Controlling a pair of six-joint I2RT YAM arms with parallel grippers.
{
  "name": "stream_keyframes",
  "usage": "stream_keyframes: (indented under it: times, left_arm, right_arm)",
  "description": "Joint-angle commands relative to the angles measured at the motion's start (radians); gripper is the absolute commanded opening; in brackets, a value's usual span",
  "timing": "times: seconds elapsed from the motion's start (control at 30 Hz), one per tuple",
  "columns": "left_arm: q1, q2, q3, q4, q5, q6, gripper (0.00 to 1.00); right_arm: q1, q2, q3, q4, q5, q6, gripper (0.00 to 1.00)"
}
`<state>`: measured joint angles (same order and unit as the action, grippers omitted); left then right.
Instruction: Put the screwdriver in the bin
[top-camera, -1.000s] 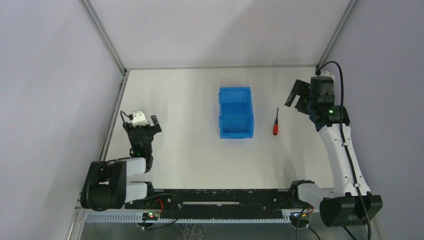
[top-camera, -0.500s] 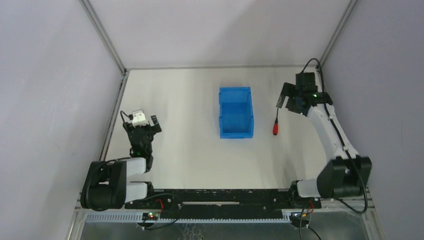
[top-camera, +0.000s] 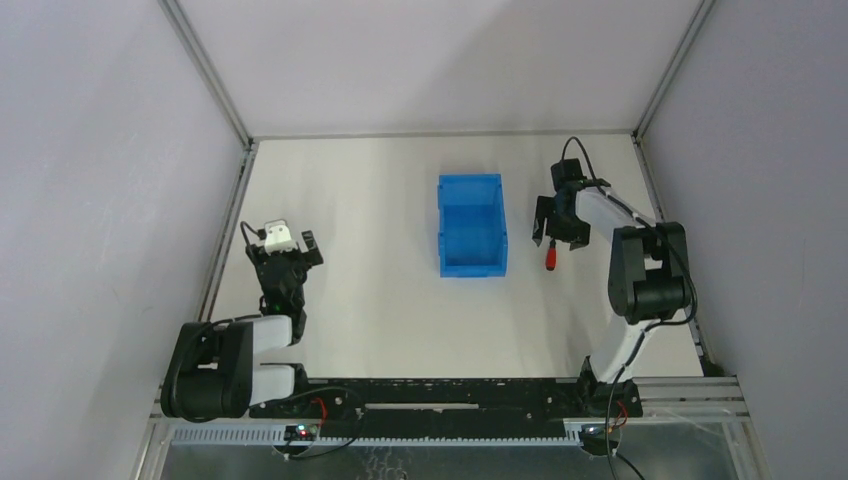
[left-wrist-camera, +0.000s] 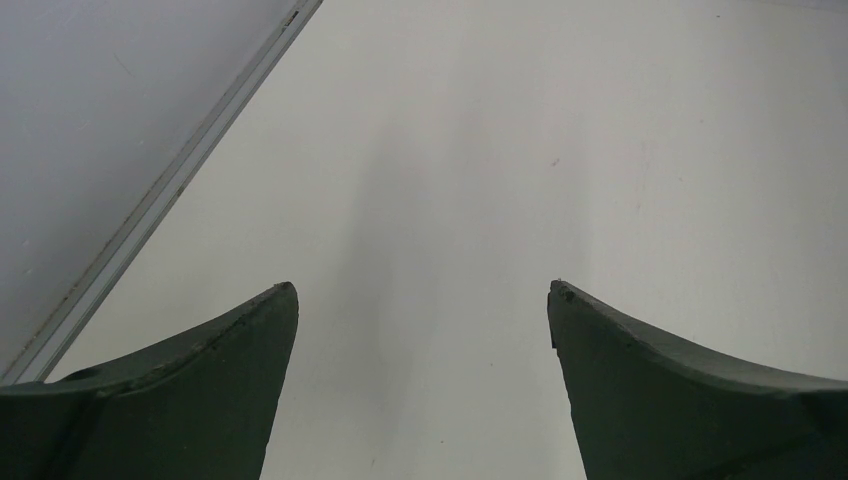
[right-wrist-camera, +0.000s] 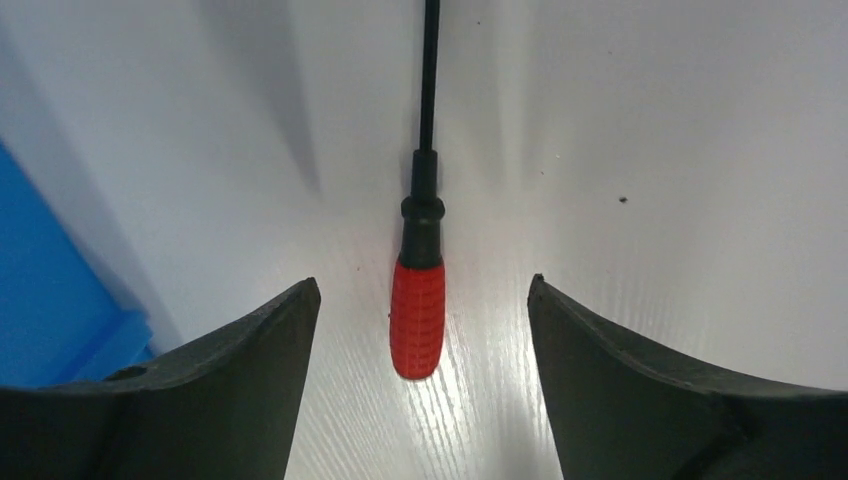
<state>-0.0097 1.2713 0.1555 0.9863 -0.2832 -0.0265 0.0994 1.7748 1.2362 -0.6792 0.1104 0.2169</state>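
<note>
The screwdriver (top-camera: 548, 259), red handle and thin black shaft, lies flat on the white table just right of the blue bin (top-camera: 472, 266). My right gripper (top-camera: 552, 243) hangs directly over it, open. In the right wrist view the red handle (right-wrist-camera: 418, 320) lies between the two dark fingers, touching neither, and the shaft runs away from me. A corner of the bin (right-wrist-camera: 45, 300) shows at the left edge. My left gripper (top-camera: 289, 256) rests at the table's left side, open and holding nothing (left-wrist-camera: 422, 290).
Grey enclosure walls with metal corner rails (top-camera: 205, 70) surround the table. A wall rail (left-wrist-camera: 160, 190) runs beside the left gripper. White table surface (top-camera: 370, 300) lies between the arms.
The right arm has swung left and down from near the right wall to a spot right above the screwdriver. The left arm, the bin and the screwdriver have not moved.
</note>
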Motion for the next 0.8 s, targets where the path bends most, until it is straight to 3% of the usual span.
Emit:
stream_keyframes:
  times: [0.0,0.07,0.2,0.5,0.77]
  left_arm:
    - [0.007,-0.010,0.038,0.069,0.007,0.009,1.00]
    - [0.007,-0.010,0.038,0.069,0.006,0.009,1.00]
    - [0.007,-0.010,0.038,0.069,0.006,0.009,1.00]
    - [0.007,-0.011,0.038,0.069,0.007,0.009,1.00]
    - [0.007,-0.011,0.038,0.069,0.007,0.010,1.00]
  right_arm:
    - [-0.003,0.047,0.017,0.038,-0.028,-0.036,0.81]
    - [-0.011,0.067,0.017,0.031,-0.042,-0.036,0.74]
    - [-0.026,0.098,0.016,0.028,-0.084,-0.040,0.46]
    - [-0.032,0.065,0.009,0.035,-0.101,-0.068,0.09]
    - [-0.045,-0.112,0.074,-0.067,-0.049,-0.072,0.06]
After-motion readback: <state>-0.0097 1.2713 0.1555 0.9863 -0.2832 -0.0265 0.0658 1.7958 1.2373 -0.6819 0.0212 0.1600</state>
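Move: Almost under the right hand's open fingers lies the screwdriver, its shaft pointing forward: its middle is about 3 cm ahead, in line left to right and some 4 cm below, with the red handle between the pads as seen from above. The blue bin's middle is roughly 18 cm to the left, 7 cm farther out and about 1 cm lower. For the idle left hand, the screwdriver is some 58 cm to the right, 4 cm ahead and 9 cm below. Sinking about 3.5 cm almost straight down onto the screwdriver, the right hand closes its fingers on the way until they pinch the red handle from both sides. It pauses low while the grip settles, then rises some 2.5 cm with the handle held; the wrist tilts only about five degrees. ##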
